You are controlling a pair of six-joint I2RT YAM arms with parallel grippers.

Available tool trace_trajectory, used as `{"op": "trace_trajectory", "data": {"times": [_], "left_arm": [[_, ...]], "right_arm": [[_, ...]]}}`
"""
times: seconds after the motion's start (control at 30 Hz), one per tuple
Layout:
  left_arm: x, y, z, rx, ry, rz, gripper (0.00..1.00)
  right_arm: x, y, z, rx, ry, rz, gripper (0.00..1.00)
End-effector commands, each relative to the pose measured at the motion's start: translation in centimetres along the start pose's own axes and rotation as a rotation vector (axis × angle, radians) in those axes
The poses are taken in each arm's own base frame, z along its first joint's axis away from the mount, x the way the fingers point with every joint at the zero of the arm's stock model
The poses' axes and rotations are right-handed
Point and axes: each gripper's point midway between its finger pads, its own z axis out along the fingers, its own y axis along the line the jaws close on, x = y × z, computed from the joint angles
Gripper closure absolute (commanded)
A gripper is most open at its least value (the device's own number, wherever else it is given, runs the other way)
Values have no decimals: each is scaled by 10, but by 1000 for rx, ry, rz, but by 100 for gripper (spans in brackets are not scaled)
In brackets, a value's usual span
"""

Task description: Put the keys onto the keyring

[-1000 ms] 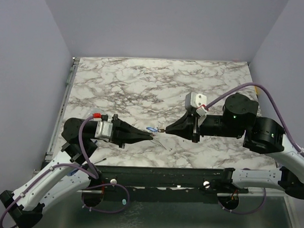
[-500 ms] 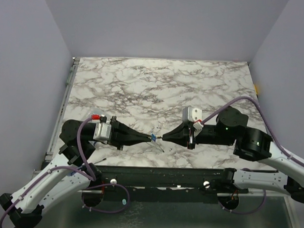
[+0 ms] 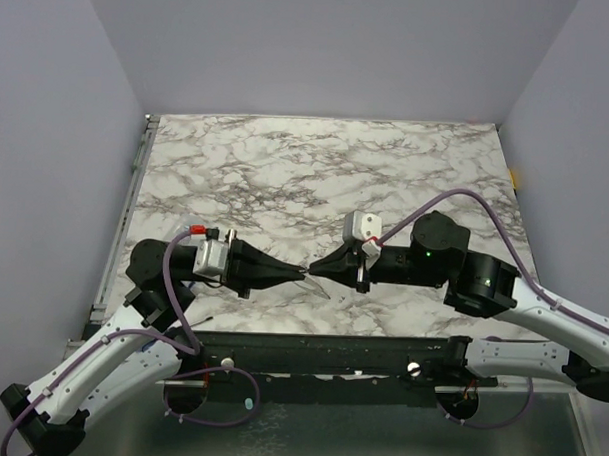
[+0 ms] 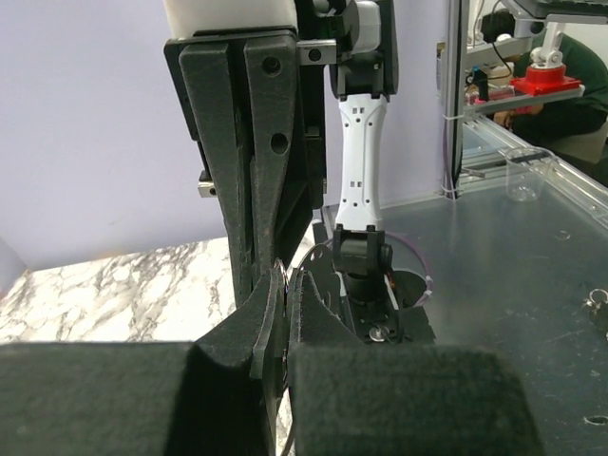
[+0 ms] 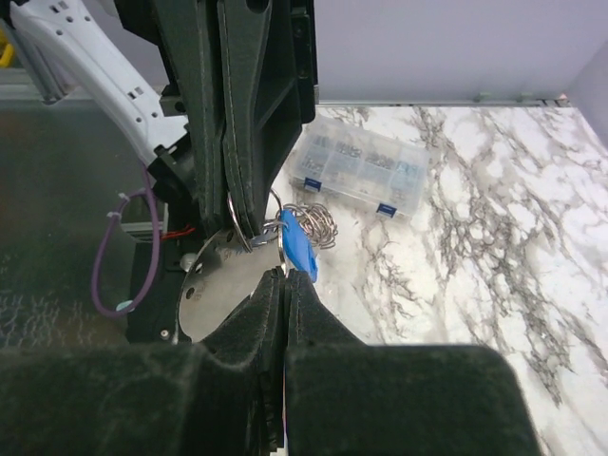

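My two grippers meet tip to tip high above the front of the marble table [image 3: 317, 168]. The left gripper [image 3: 305, 275] [image 4: 285, 275] is shut on the keyring [image 5: 231, 220], a thin grey wire loop that also shows between its pads [image 4: 279, 268]. The right gripper [image 3: 314, 271] [image 5: 284, 274] is shut on the blue-headed key [image 5: 299, 245]. The key's head sticks out of its tips, right beside the loop. A small tangle of silver wire [image 5: 321, 223] sits just behind the blue head. I cannot tell whether any key is on the loop.
A clear plastic box with compartments lies on the marble beyond the grippers. A round metal plate [image 5: 214, 285] hangs at the left gripper's tips, the arm bases sit at the near table edge, and purple cables [image 3: 171, 313] loop beside them. Walls close in three sides.
My right gripper has moved left and slightly down, carrying the blue key until its tips meet the left gripper's. The left gripper has stayed nearly still. Both stayed shut.
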Motion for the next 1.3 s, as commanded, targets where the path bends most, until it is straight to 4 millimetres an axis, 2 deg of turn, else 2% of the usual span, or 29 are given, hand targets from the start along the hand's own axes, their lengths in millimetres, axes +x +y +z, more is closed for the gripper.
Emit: {"op": "trace_trajectory", "data": {"times": [0.0, 0.13, 0.17, 0.27, 0.33, 0.4, 0.63, 0.8, 1.0, 1.13, 1.27], "left_arm": [[-21, -20, 1, 95, -58, 71, 100], [-15, -16, 0, 73, -50, 60, 100], [-13, -14, 0, 64, -45, 59, 96], [-6, -8, -1, 32, -26, 49, 56], [-1, -4, -2, 13, -6, 44, 42], [3, 0, -3, -6, 11, 41, 37], [13, 14, -6, -74, 58, 50, 34], [25, 31, -12, -171, 107, 61, 33], [37, 61, -24, -350, 132, 94, 33], [38, 66, -26, -377, 123, 89, 33], [45, 60, -22, -332, 128, 63, 33]], "right_arm": [[8, -51, -10, 246, 95, -80, 99], [-11, -61, -24, 303, 51, -132, 99], [-14, -62, -26, 310, 43, -142, 99], [-21, -63, -32, 318, 25, -165, 99], [-24, -62, -34, 315, 20, -181, 99], [-26, -62, -37, 315, 15, -199, 99], [-25, -65, -39, 320, 45, -242, 99], [-26, -65, -40, 313, 56, -266, 99], [-21, -57, -38, 256, 74, -296, 99], [-17, -50, -32, 208, 74, -285, 99], [-16, -47, -25, 195, 60, -255, 99]]}}
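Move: The keyring is already shared between the two shut grippers, which point at each other: it lies about 2 cm to the right of the left hand and 2 cm to the left of the right hand, level with both. The blue tag hangs some 4 cm below the left hand and directly under it. The grey plate hangs roughly 6 cm below, 4 cm right and 2 cm back of that hand. With the right fingers keeping their pinch on the keyring, the right hand draws it about 5 cm forward, some 3 cm right and a little up, away from the left gripper, rolling around its finger line and swinging its tips forward as it goes, then easing back slightly. The left hand barely shifts while its fingers open wide and let go of the keyring, then sinks about 3 cm and runs some 5 cm forward, turning about 20 degrees counter-clockwise with its fingers staying open. ##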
